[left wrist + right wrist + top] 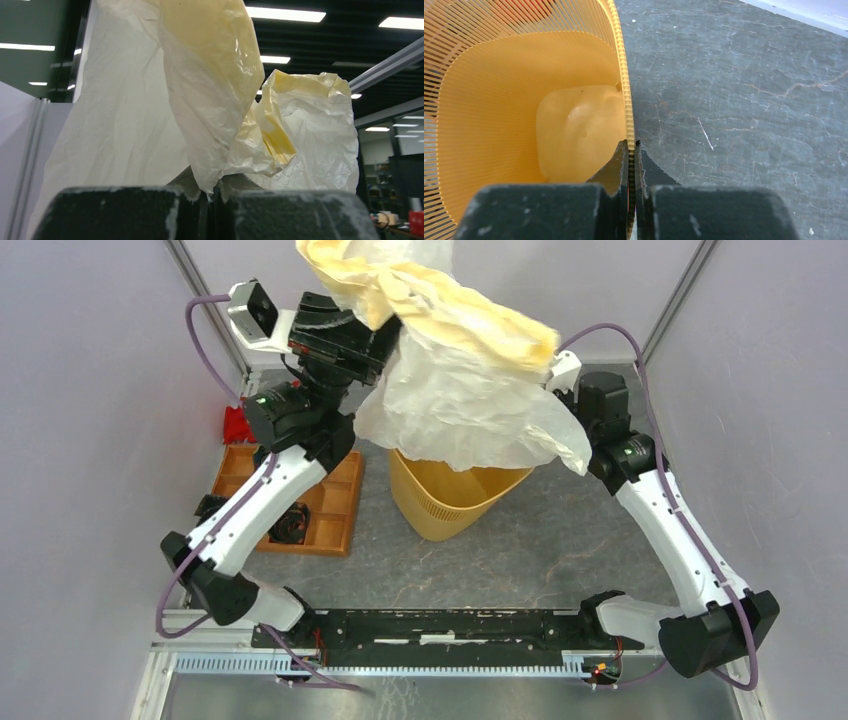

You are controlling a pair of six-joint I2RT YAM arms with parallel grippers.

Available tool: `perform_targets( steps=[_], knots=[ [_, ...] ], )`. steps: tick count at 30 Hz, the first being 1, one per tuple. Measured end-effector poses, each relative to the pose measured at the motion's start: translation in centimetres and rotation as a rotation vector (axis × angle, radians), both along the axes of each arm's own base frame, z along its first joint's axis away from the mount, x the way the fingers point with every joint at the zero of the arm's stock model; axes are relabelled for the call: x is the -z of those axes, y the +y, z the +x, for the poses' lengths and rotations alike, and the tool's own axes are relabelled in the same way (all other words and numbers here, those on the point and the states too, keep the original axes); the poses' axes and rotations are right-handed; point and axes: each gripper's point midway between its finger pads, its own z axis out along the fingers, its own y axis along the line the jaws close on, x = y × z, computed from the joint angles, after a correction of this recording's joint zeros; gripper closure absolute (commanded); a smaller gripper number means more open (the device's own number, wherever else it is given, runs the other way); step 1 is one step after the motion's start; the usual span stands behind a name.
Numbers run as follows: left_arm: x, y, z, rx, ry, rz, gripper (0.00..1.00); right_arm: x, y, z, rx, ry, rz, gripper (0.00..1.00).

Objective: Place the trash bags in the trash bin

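The thin cream-white trash bag point(470, 410) hangs high over the middle of the table, and its lower folds drape down over the mouth of the yellow-orange perforated trash bin point(450, 505). My left gripper point(388, 332) is raised at the back left and shut on a pinch of the bag point(150, 100); the jaws point(216, 182) meet on the film. My right gripper point(631, 146) is shut on the bin's rim point(626, 100), one finger inside the bin and one outside. In the top view the bag hides it. The inside of the bin point(499, 125) holds no part of the bag.
A shallow orange compartment tray point(330, 502) lies left of the bin, with small black items point(290, 523) in it. A red cloth point(237, 425) lies behind the tray by the left wall. Grey walls and metal posts enclose the dark stone-pattern tabletop point(520, 550).
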Motion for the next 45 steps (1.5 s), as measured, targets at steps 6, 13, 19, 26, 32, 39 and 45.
perform_targets(
  steps=[6, 13, 19, 26, 32, 39, 45],
  knots=[
    [2.3, 0.9, 3.9, 0.202, 0.046, -0.083, 0.98, 0.0, 0.0, -0.1, -0.106, 0.002, 0.051, 1.00],
    [5.7, -1.6, 7.1, 0.406, 0.153, -0.065, 0.98, 0.2, 1.1, -0.8, -0.194, 0.011, 0.091, 1.00],
    [9.5, -1.3, 8.7, 0.401, 0.274, -0.013, 0.98, 0.6, 0.0, -0.4, -0.137, 0.045, 0.113, 1.00],
    [12.9, 1.0, 7.8, 0.154, 0.304, 0.109, 0.98, 0.7, -0.6, -0.5, -0.097, 0.070, 0.123, 1.00],
    [12.1, 2.8, 5.8, -0.089, 0.267, 0.191, 0.98, 0.8, -1.4, -1.2, -0.046, 0.090, 0.108, 1.00],
    [17.4, 2.0, 9.5, -0.182, 0.432, 0.279, 0.98, 0.3, 0.6, -1.9, 0.004, 0.061, 0.070, 0.83],
    [20.9, 1.2, 11.9, -0.207, 0.547, 0.340, 0.98, 0.5, 0.3, -2.6, 0.057, 0.067, 0.033, 0.42]
  ],
)
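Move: The left hand holds the trash bag high up; the trash bin's middle lies about 11 cm ahead of it, 8 cm to its right and some 54 cm below. The wooden tray sits roughly 6 cm ahead, 20 cm left and 67 cm below that hand. The right hand already pinches the bin's rim; the bin's middle is about 13 cm to its left, 4 cm back and 15 cm down. Left hand lowers pinched bag some 20 cm and forward into the bin; right fingers open around its rim. ##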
